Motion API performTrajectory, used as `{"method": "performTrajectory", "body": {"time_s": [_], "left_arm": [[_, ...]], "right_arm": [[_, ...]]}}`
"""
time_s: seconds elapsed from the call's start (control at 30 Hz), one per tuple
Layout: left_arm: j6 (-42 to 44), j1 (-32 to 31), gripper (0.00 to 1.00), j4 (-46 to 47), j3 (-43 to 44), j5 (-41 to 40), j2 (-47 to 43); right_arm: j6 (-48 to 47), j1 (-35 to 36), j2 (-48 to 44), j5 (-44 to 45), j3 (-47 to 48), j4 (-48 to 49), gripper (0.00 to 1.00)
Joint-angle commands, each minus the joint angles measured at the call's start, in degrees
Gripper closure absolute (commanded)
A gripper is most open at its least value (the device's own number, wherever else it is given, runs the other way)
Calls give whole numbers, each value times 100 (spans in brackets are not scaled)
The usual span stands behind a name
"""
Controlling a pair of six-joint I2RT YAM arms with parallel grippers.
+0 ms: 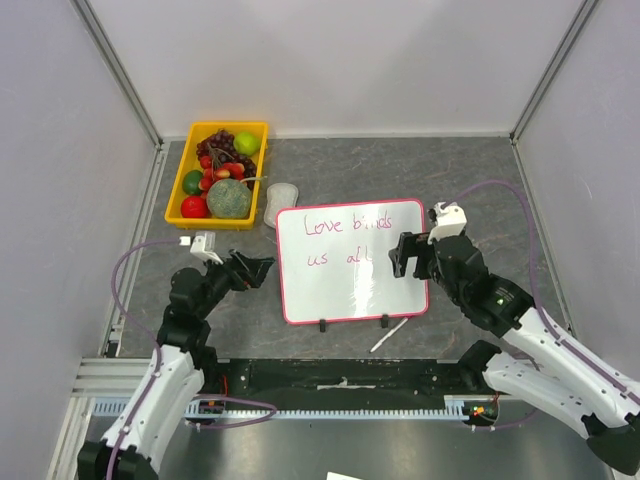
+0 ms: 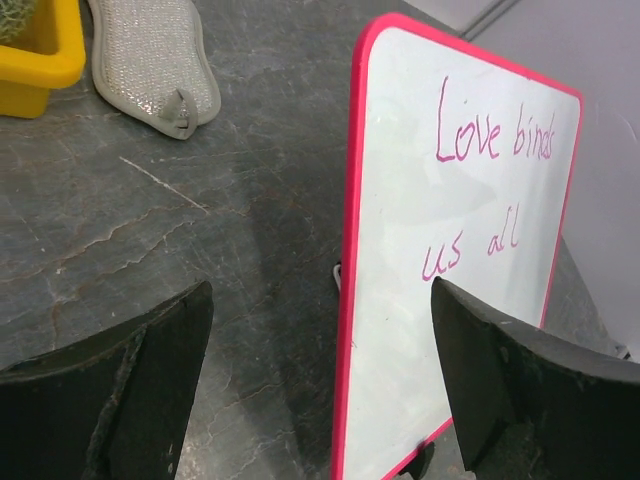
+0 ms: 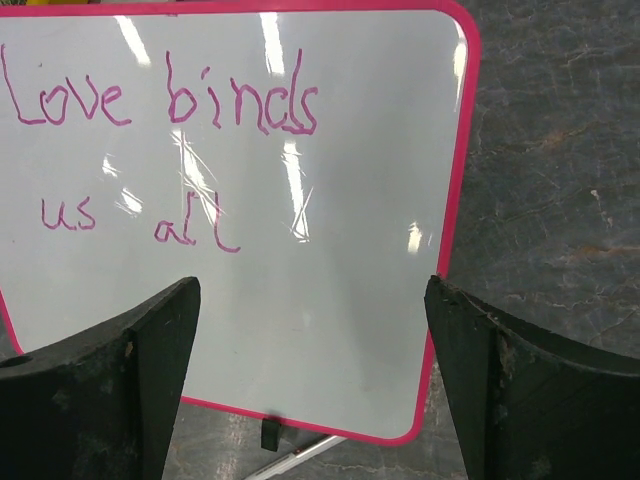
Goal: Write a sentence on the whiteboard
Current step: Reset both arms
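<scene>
The whiteboard [image 1: 350,262] stands upright mid-table, pink-framed, with two black feet on its bottom edge. The sentence [image 1: 336,240] in pink cursive reads "Love binds us all" on two lines; it also shows in the left wrist view as the sentence [image 2: 490,180] and in the right wrist view as the sentence [image 3: 165,150]. My left gripper [image 1: 256,270] hovers open just left of the whiteboard [image 2: 450,250], empty. My right gripper [image 1: 411,255] stands open in front of the right edge of the whiteboard [image 3: 300,300], holding nothing.
A yellow tray [image 1: 180,170] of fruit sits at the back left. A grey sponge-like pad [image 1: 281,198] lies beside it, behind the board. A white marker pen [image 1: 388,336] lies on the table by the board's bottom right corner.
</scene>
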Motion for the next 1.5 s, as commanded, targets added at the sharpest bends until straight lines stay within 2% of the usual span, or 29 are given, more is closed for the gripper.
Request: {"method": "performTrajectory", "body": {"time_s": [0.0,0.27,0.53,0.97,1.13,1.47], "left_arm": [[-328,2,6,-1492,633,-511,-497],[-381,2,5,-2602,1555,-652,-217],[-443,2,5,-2990,2286,-942,443],[-618,2,6,-3666,2761,-2144,812],[-566,2,7,-3807,2945,-2015,1137],[-443,2,7,-4202,3270,-2243,1304]], "right_arm": [[-229,-1,210,219,403,300,2],[-186,-1,307,96,447,326,2],[-291,-1,52,394,306,861,2],[-765,-1,-773,984,-229,906,2],[-678,-1,-1029,1010,-414,836,2],[-853,-1,-555,1045,-29,643,2]]}}
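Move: My left hand hangs empty beside the whiteboard, whose middle lies about 19 cm to its right, 8 cm ahead and 11 cm below. The eraser is some 22 cm ahead and 3 cm right of it, the fruit basket 29 cm ahead and 11 cm left. From my right hand, open above the board, the board's middle is about 10 cm left, 7 cm ahead and 17 cm below; the marker lies 8 cm back, 2 cm left. I swing my empty left hand away from the whiteboard, first lifting about 4 cm, then carrying on leftward to some 5 cm and sinking slightly while its fingers tip down and turn counter-clockwise. After creeping forward, my right hand rises above the board, then shifts right towards its right edge, settling a little as the fingers tilt up. Both grippers stay open. ##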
